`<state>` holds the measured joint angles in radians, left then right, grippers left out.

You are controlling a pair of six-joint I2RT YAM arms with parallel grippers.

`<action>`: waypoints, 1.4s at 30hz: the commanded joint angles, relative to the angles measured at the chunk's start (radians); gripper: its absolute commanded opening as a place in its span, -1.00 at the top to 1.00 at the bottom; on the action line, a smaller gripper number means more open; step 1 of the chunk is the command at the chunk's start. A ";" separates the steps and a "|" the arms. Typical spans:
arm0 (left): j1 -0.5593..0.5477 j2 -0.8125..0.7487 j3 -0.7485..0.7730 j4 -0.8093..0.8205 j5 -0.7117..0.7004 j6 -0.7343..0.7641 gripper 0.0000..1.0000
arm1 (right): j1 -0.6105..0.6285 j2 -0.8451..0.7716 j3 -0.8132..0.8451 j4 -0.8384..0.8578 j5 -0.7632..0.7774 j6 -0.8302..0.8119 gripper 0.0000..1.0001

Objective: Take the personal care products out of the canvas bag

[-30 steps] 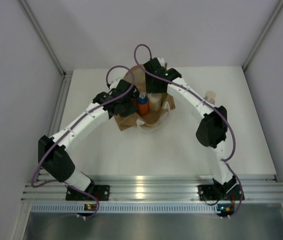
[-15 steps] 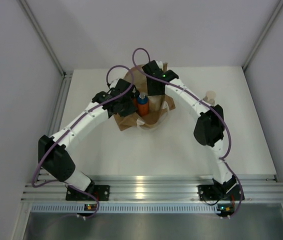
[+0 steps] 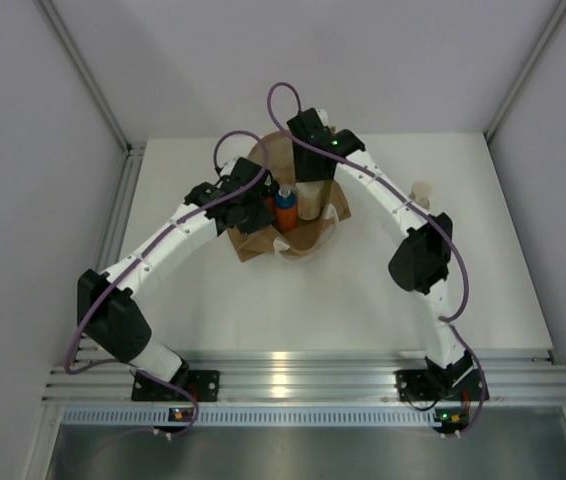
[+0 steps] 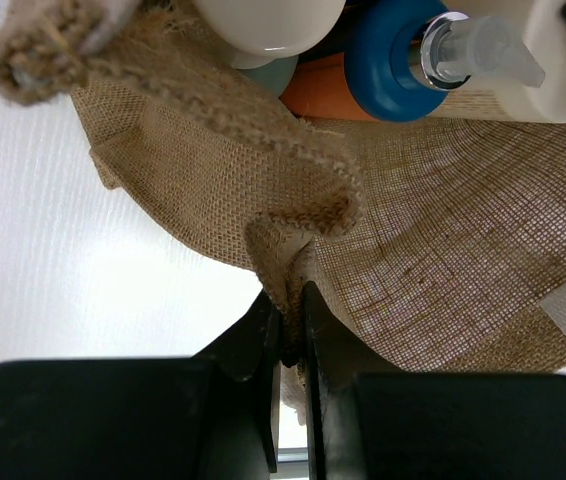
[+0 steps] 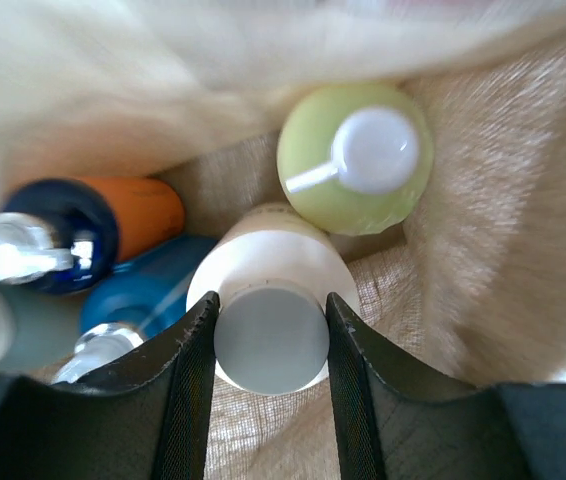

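Note:
The canvas bag [image 3: 263, 242] lies open at the table's middle. My left gripper [image 4: 291, 300] is shut on a fold of the bag's rim [image 4: 298, 225], at the bag's left side in the top view. My right gripper [image 5: 270, 300] reaches down into the bag, and both its jaws press on the white cap of a cream bottle [image 5: 268, 335]. Around that bottle inside the bag stand a yellow-green bottle [image 5: 355, 160] and an orange bottle with a blue cap [image 5: 103, 230], with a second blue cap [image 5: 148, 295] beside it. The top view shows an orange bottle [image 3: 285, 207] upright in the bag.
A tan bottle [image 3: 422, 190] stands on the white table to the right of the bag, just behind my right arm's elbow [image 3: 421, 258]. White walls close the table on the left, right and back. A metal rail runs along the near edge.
My right gripper's jaws have come in onto the cream bottle's cap. The left arm and the bag have not moved.

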<state>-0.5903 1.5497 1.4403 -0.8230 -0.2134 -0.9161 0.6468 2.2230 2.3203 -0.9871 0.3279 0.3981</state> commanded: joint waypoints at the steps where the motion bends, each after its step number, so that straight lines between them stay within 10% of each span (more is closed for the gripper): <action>1: 0.001 0.043 -0.001 -0.033 0.031 0.013 1.00 | -0.018 -0.172 0.123 0.034 0.040 -0.050 1.00; 22: 0.000 0.041 -0.014 -0.034 0.034 0.017 1.00 | -0.090 -0.549 0.156 0.096 -0.082 -0.142 1.00; 37: 0.001 0.030 -0.020 -0.033 0.040 0.045 1.00 | -0.462 -0.976 -0.545 0.048 0.212 -0.090 1.00; 42: 0.001 0.023 -0.034 -0.034 0.043 0.045 1.00 | -0.630 -1.100 -0.879 0.259 0.087 -0.076 1.00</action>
<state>-0.5903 1.5623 1.4399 -0.8227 -0.1974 -0.8898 0.0738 1.2125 1.5410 -0.9569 0.4496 0.2932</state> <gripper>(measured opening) 0.122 0.404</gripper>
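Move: The right hand already grips the cream bottle by its cap inside the canvas bag; its goal is open table, about 36 cm right, 13 cm back and some 18 cm lower. The tan pump bottle stands 21 cm right and 3 cm back; in the bag, the green pump bottle is 5 cm ahead, 2 cm right, the blue-topped bottle 6 cm left, 1 cm back, all around 9 cm below. From the left hand the open table lies roughly 45 cm right, 1 cm back and 18 cm below. Straight up at first, the right hand draws the cream bottle out of the bag, climbing some 27 cm while easing back, then swings it fast about 34 cm to the right past the tan pump bottle, sinking again and turning clockwise. Its fingers keep their grip on the cap; the left hand stays put, still pinching the bag's rim. ##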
